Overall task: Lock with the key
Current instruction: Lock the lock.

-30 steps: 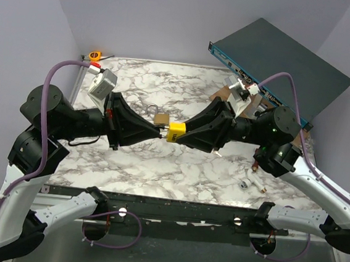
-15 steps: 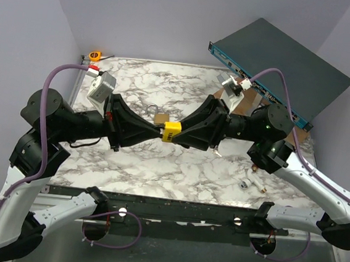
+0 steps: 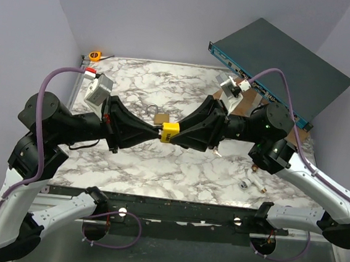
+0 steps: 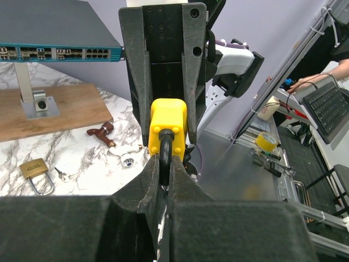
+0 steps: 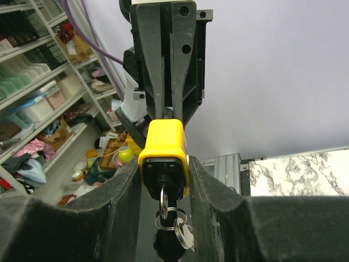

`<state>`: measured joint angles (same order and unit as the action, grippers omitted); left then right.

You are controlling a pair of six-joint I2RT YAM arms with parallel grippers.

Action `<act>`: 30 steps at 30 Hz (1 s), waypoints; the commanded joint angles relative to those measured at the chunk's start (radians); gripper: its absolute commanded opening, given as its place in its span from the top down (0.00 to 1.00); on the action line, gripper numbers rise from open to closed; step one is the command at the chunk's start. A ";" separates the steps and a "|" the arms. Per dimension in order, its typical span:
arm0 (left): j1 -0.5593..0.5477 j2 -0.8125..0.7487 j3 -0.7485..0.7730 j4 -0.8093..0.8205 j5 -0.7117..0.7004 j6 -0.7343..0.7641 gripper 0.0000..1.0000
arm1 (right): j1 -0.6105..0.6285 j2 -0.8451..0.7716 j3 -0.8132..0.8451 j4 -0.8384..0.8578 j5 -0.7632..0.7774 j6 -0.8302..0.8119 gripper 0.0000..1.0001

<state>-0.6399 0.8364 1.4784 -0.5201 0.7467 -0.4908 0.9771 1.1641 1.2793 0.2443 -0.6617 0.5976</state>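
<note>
A yellow padlock (image 3: 170, 131) hangs in mid-air over the middle of the marble table (image 3: 159, 166), held between both grippers. My left gripper (image 3: 157, 128) is shut on its black shackle (image 4: 165, 153), with the yellow body (image 4: 168, 117) just past the fingertips. My right gripper (image 3: 179, 134) is shut on the yellow body (image 5: 163, 146), a finger on each side. A key (image 5: 164, 201) on a ring sits in the keyhole on the body's underside and hangs between the right fingers (image 5: 122, 196). The left gripper also shows in the right wrist view (image 5: 166, 65).
A brass padlock (image 3: 161, 118) with small keys lies on the table just behind the grippers. A network switch (image 3: 281, 61) stands on a wooden board (image 4: 49, 109) at the back right. A brown-handled tool (image 3: 256, 167) and a small white part (image 3: 244, 183) lie front right. An orange tape measure (image 3: 95, 55) sits back left.
The yellow padlock and the right gripper have shifted slightly left. The right arm has moved slightly inward. Both grippers keep their hold.
</note>
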 commanded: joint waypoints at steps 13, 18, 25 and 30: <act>-0.087 0.075 -0.075 0.034 0.022 0.000 1.00 | 0.102 0.100 0.034 -0.136 0.214 -0.123 0.99; -0.086 0.029 -0.104 0.066 -0.061 0.016 1.00 | 0.101 0.058 0.004 -0.144 0.270 -0.141 0.95; -0.068 -0.023 -0.061 0.064 -0.099 0.051 1.00 | 0.101 -0.041 -0.023 -0.185 0.334 -0.204 0.54; -0.063 -0.059 -0.031 0.054 -0.114 0.073 1.00 | 0.100 -0.133 -0.032 -0.298 0.455 -0.282 0.31</act>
<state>-0.7025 0.8055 1.4155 -0.4892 0.6434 -0.4473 1.0737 1.0924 1.2606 0.0692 -0.3576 0.4095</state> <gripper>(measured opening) 0.035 0.644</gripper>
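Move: The small yellow lock hangs between my hands, its black shackle already in my left fingers and its body already gripped by my right. Its body sits about 3 cm to the right of my left hand point, level with it, and 2 cm to the left of my right one. The keys dangle from its underside, some 4 cm below and 3 cm right of the body. A brass padlock lies on the table about 35 cm ahead of my left hand, 2 cm left and 47 cm down. I keep the shackle pinched in my left hand and, with both hands on the lock, draw back about 1 cm, then carry it forward again, a bit past the start. Meanwhile my right wrist turns clockwise, some 15 degrees in all, and near the end its fingers open and let go of the yellow body as that hand slips forward and dips about 2 cm. ##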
